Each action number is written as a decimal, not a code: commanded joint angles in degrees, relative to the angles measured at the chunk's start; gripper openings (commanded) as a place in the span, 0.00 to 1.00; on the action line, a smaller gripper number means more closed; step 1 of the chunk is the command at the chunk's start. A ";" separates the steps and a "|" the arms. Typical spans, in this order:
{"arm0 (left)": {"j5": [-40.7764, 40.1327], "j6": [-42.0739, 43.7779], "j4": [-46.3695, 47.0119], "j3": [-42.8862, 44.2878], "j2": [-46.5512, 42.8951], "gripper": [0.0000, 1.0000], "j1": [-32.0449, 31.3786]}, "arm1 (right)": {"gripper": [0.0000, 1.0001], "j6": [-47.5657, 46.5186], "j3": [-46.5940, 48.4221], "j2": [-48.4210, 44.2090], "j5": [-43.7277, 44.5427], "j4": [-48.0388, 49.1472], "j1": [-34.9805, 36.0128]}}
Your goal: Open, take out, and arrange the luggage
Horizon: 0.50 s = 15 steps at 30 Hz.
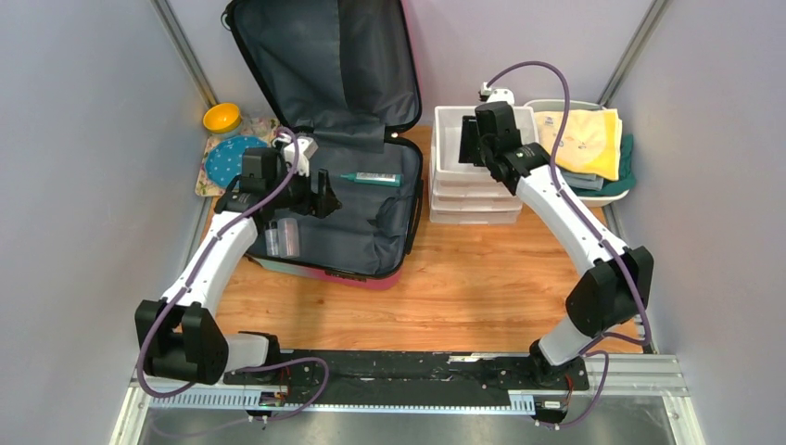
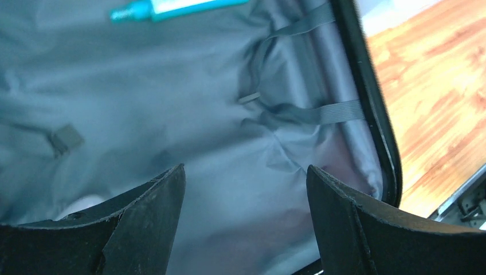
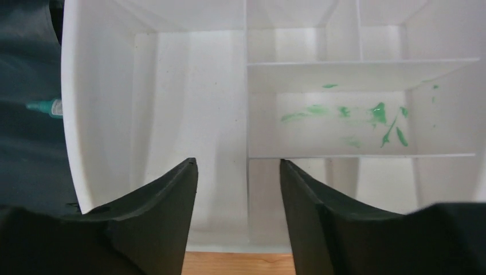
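The luggage (image 1: 361,227) lies open at the back left of the table, its lid upright against the wall and its dark grey lining (image 2: 189,114) showing. A teal tube (image 1: 375,178) lies in the base near the hinge. It also shows in the left wrist view, teal tube (image 2: 172,7), and the right wrist view, teal tube (image 3: 44,106). A clear container (image 1: 283,236) sits at the base's near left. My left gripper (image 1: 324,197) (image 2: 246,172) hangs open over the lining, holding nothing. My right gripper (image 1: 468,144) (image 3: 239,163) is open above the white drawer organiser (image 1: 450,171), nothing between its fingers.
One organiser compartment has green smears (image 3: 344,114). A white basin (image 1: 616,190) with yellow and teal cloths stands at the back right. A yellow bowl (image 1: 222,117) and a blue dotted plate (image 1: 234,158) sit on a mat left of the luggage. Grey walls close in both sides.
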 commanded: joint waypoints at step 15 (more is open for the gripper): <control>-22.70 -11.25 -10.22 -5.60 2.21 0.83 6.27 | 0.89 -17.73 7.13 -9.57 -25.14 -3.07 -2.63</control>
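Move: The clear bottle in the suitcase lies about 13 cm to the left hand's left, roughly level with it and some 14 cm below; the small white bottle stands 4 cm beyond it to the left, the green tube 15 cm ahead of the hand and 7 cm to its right. From the right hand the green tube is about 23 cm left, 6 cm ahead and 18 cm down, while the white tray's middle is 5 cm ahead, 3 cm right, slightly below. Towards the clear bottle the left hand sinks and swings left, about 7 cm each way, drawing slightly back with fingers wide, turning some 25 degrees counter-clockwise and tipping its fingers down. The tray's divider is let go: the right fingers, already parting, spread wide and rise clear about 7 cm, easing back a little and turning counter-clockwise. ##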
